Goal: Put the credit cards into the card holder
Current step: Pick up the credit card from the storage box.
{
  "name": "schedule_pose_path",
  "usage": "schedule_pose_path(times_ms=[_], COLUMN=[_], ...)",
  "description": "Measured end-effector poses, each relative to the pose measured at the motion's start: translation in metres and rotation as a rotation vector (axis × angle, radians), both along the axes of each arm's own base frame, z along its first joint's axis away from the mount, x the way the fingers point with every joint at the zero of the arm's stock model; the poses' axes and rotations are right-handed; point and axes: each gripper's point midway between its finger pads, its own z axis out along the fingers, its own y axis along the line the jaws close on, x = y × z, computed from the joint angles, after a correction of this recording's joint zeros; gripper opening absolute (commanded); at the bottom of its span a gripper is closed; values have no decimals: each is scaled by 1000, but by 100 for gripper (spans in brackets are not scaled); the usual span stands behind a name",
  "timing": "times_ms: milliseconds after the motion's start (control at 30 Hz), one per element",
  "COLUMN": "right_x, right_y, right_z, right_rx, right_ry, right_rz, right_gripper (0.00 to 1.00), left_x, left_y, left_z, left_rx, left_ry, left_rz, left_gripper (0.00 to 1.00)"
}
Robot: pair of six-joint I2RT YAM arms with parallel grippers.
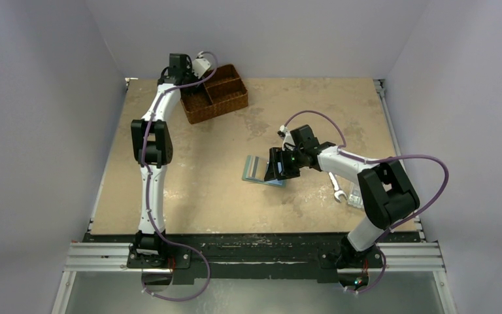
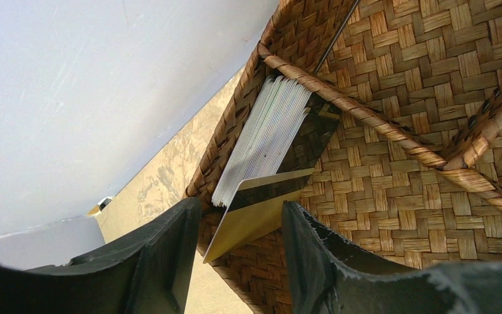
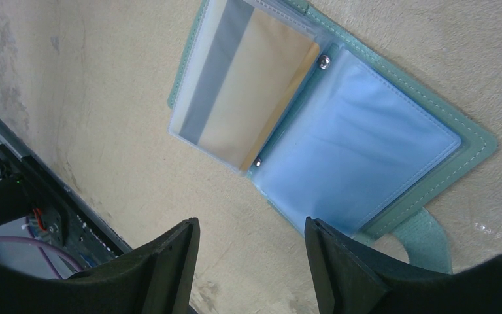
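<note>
A stack of white and grey credit cards (image 2: 268,131) stands on edge in a corner compartment of the wicker basket (image 2: 418,78). A yellowish card (image 2: 261,209) leans out from the front of the stack. Its lower corner lies between the fingers of my left gripper (image 2: 240,216), which is open. The teal card holder (image 3: 359,150) lies open on the table, with one yellowish card (image 3: 248,104) in a clear sleeve. My right gripper (image 3: 251,235) hovers open over the holder's near edge with nothing between its fingers.
The brown basket (image 1: 214,93) sits at the table's back left, close to the wall. A silver wrench (image 1: 336,186) and a clear plastic box (image 1: 355,198) lie under the right arm, right of the card holder (image 1: 256,169).
</note>
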Motion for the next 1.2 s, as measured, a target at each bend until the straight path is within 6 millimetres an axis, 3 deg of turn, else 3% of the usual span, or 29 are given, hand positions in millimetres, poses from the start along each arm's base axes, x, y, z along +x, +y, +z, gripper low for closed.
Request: schedule_pose_path(times_ms=[633,800,1200], right_x=[0,0,0], right_y=[0,0,1], right_z=[0,0,1], right_rx=[1,3,5], right_ry=[0,1,0], right_rz=[0,1,1], right_gripper=[67,67,67], left_x=[-1,-1,-8], left_y=[0,-1,-15], left_z=[-4,-6,-12], left_rx=[-6,-11,-57], left_ry=[8,12,40], left_rz=[4,-3,-65], left_gripper=[33,21,7])
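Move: The yellow card leans in the storage box's left compartment, its middle about 1 cm ahead of my left hand and 2 cm below, already between the half-open fingers. The white card stack is 5 cm to the right of that hand and 2 cm ahead, 2 cm below; the box's far left corner is some 4 cm ahead and 2 cm left, about finger height. From my right hand, the yellow card lies roughly 39 cm ahead, 34 cm left and slightly higher. I close my left fingers slowly from half open to almost shut, pinching the upper part of the yellow card between both tips. My hand holds nearly still at first, sinking barely half a centimetre; near the end it slips about 1.5 cm to the right, sinking a little more and easing back slightly, with hardly any turn of the wrist. ##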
